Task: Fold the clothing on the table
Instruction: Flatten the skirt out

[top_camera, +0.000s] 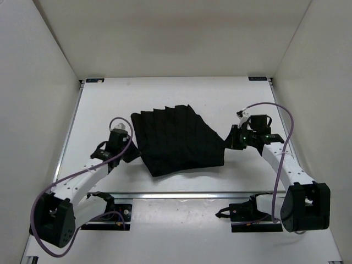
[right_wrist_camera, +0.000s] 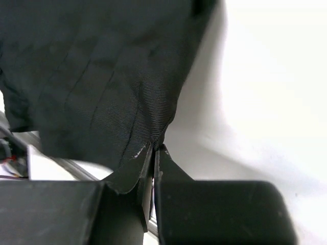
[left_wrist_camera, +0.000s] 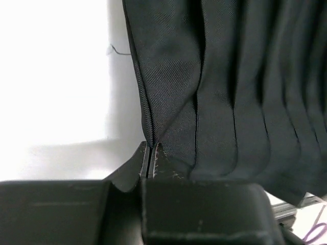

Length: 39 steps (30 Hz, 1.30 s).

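Observation:
The clothing (top_camera: pixel 177 140), a black pleated garment, lies spread in the middle of the white table (top_camera: pixel 165 91). My left gripper (top_camera: pixel 131 152) is at its left edge, shut on the hem; the left wrist view shows the clothing (left_wrist_camera: pixel 225 87) with its edge pinched in my left gripper (left_wrist_camera: pixel 151 149). At the garment's right corner my right gripper (top_camera: pixel 229 141) is shut on the fabric. In the right wrist view, the clothing (right_wrist_camera: pixel 97 76) runs into my right gripper (right_wrist_camera: pixel 154 149).
White walls enclose the table on three sides. A metal rail (top_camera: pixel 181 194) runs along the near edge, just below the garment. Both arm bases (top_camera: pixel 113 214) sit in front of it, with purple cables looping off the arms.

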{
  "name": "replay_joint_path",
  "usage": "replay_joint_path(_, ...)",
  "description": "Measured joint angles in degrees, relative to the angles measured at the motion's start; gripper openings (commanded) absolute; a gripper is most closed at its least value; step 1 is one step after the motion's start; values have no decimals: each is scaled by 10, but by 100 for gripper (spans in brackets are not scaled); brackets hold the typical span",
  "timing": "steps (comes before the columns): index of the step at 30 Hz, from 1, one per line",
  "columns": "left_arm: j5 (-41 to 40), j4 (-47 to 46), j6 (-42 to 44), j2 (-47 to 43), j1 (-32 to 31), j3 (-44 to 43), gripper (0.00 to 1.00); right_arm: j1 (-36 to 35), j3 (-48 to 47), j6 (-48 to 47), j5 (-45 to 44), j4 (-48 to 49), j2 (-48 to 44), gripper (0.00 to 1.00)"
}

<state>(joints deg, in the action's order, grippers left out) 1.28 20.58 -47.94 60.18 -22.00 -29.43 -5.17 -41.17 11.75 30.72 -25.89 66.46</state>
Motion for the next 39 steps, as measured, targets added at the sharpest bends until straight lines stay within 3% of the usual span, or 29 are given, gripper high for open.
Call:
replay_joint_path(3,26,32,47,-20,47,-48,0,7,-38,-4,5,-7,0,0)
replay_joint_path(6,31,52,82,-15,50,-73,0,5,-48,-4,10,0,0,0)
replay_joint_path(14,94,63,98,31,39,-23,0,30,7,5,30,7,13,0)
replay_joint_path(18,116,72,124,99,49,-51,0,35,-23,4,37,-14,64,0)
replay_joint_path(22,118,113,172,234,53,-218,0,48,-176,-2,39,-48,153,0)
replay_joint_path(28,101,149,258,424,54,-678,0,70,-570,-14,9,-40,273,0)
replay_joint_path(31,82,129,285,440,56,-830,0,66,-696,-35,-25,-24,278,0)
replay_joint_path(35,83,90,299,381,69,-853,0,67,-662,-47,-38,20,206,0)
replay_joint_path(37,87,75,302,341,71,-800,0,74,-583,-45,-27,37,160,0)
replay_joint_path(39,94,50,305,287,64,-688,0,80,-473,-45,-24,50,117,0)
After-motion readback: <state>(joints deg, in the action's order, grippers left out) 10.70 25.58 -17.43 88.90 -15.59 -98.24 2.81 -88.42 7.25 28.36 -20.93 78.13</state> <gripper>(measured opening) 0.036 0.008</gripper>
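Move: I already pinch the skirt by its two sides, my hands some 37 cm apart. From my left hand its middle lies about 6 cm ahead, 16 cm right and a few centimetres lower. The far pleated edge is roughly 20 cm ahead and 9 cm right of that hand, while the near edge sags 5 cm back and 20 cm right. From my right hand the skirt's middle is about 20 cm left, 2 cm ahead and slightly lower. Keeping both pinches, I bob the skirt up a few centimetres and dip it back down and slightly back, then fling both hands fast up and forward together, rising some 35 cm and reaching over 20 cm out as my fingers tip up 45-50 degrees. At the top my hands draw back and down a few centimetres, the left having turned clockwise about 20 degrees. ##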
